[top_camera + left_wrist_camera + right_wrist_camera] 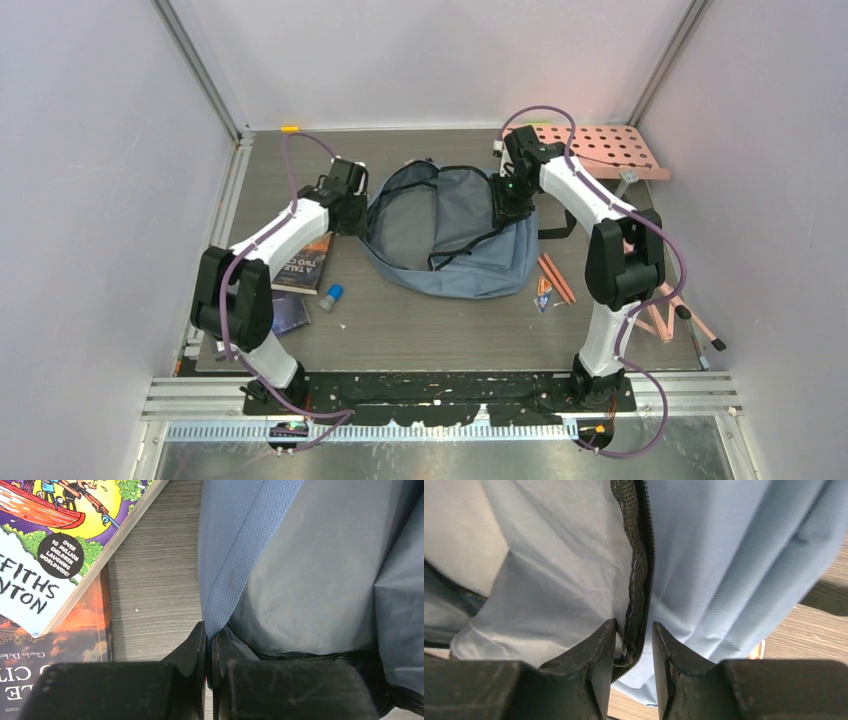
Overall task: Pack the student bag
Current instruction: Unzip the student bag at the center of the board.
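Observation:
The student bag [450, 235], grey-blue with its zipper undone and mouth gaping, lies at the table's middle back. My left gripper [362, 210] is at the bag's left rim. In the left wrist view it [209, 630] is shut on a fold of the blue rim fabric [235, 555]. My right gripper [503, 212] is at the bag's right rim. In the right wrist view its jaws [634, 630] stand apart around the black zipper edge [636, 555], not pinching it, with light blue outer fabric [724, 555] to the right.
Books [305, 262] lie left of the bag under the left arm: a cartoon-covered one [50, 540] over an orange one [60, 650], and a dark one [288, 312] nearer. A small blue-capped item [331, 296] and pencils [555, 278] lie beside the bag. A pegboard [600, 150] stands back right.

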Controlling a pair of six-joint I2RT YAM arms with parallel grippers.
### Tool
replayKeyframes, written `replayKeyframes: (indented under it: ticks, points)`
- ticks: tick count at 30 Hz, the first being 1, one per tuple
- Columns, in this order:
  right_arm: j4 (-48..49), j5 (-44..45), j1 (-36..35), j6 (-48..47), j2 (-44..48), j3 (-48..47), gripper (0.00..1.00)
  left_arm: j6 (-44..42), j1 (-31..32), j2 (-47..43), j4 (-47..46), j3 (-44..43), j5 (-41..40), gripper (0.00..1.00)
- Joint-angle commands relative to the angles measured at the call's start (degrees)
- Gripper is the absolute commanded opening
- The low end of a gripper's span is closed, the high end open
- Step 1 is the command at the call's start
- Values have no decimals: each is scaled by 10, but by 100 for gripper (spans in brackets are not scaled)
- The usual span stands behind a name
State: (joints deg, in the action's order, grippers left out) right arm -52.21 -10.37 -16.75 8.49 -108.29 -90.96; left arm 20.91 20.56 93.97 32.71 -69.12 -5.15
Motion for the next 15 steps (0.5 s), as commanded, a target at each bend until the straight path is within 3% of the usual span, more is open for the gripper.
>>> replayKeyframes:
  ticks: [1, 9, 12, 15]
  points:
    - [6, 85, 2, -22, 25, -7, 39, 1, -3, -26, -27, -8, 20, 0]
    - [7, 89, 2, -17, 62, 17, 40, -15, -3, -35, -33, -29, 28, 4]
    - [10, 78, 2, -13, 74, 12, 40, -25, -3, -43, -35, -43, 29, 22]
    - [19, 76, 2, -10, 88, 4, 41, -40, -3, -54, -33, -63, 13, 56]
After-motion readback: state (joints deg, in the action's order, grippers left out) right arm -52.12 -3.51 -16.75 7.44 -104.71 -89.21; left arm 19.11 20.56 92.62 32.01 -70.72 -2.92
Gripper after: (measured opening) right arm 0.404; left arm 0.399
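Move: My left hand is shut on the bag's left rim, right at its pads. The white-covered book lies about 9 cm left of that hand and 4 cm ahead; the dark book, 11 cm left and 6 cm back; both some 7 cm below. My part-open right hand straddles the zip edge of the folded-back flap. From it, the orange pencils lie roughly 9 cm right and 10 cm back, the loose strap 10 cm right and 2 cm back. With my right hand's partly open fingers over the flap's zip edge, I sweep about 2 cm to my right, the left finger nudging that edge along and the wrist rolling some 5 degrees, then rise 1 cm. My left hand eases slightly right while keeping its pinch, then opens, lets go of the rim and lifts, about 2 cm up in all. ##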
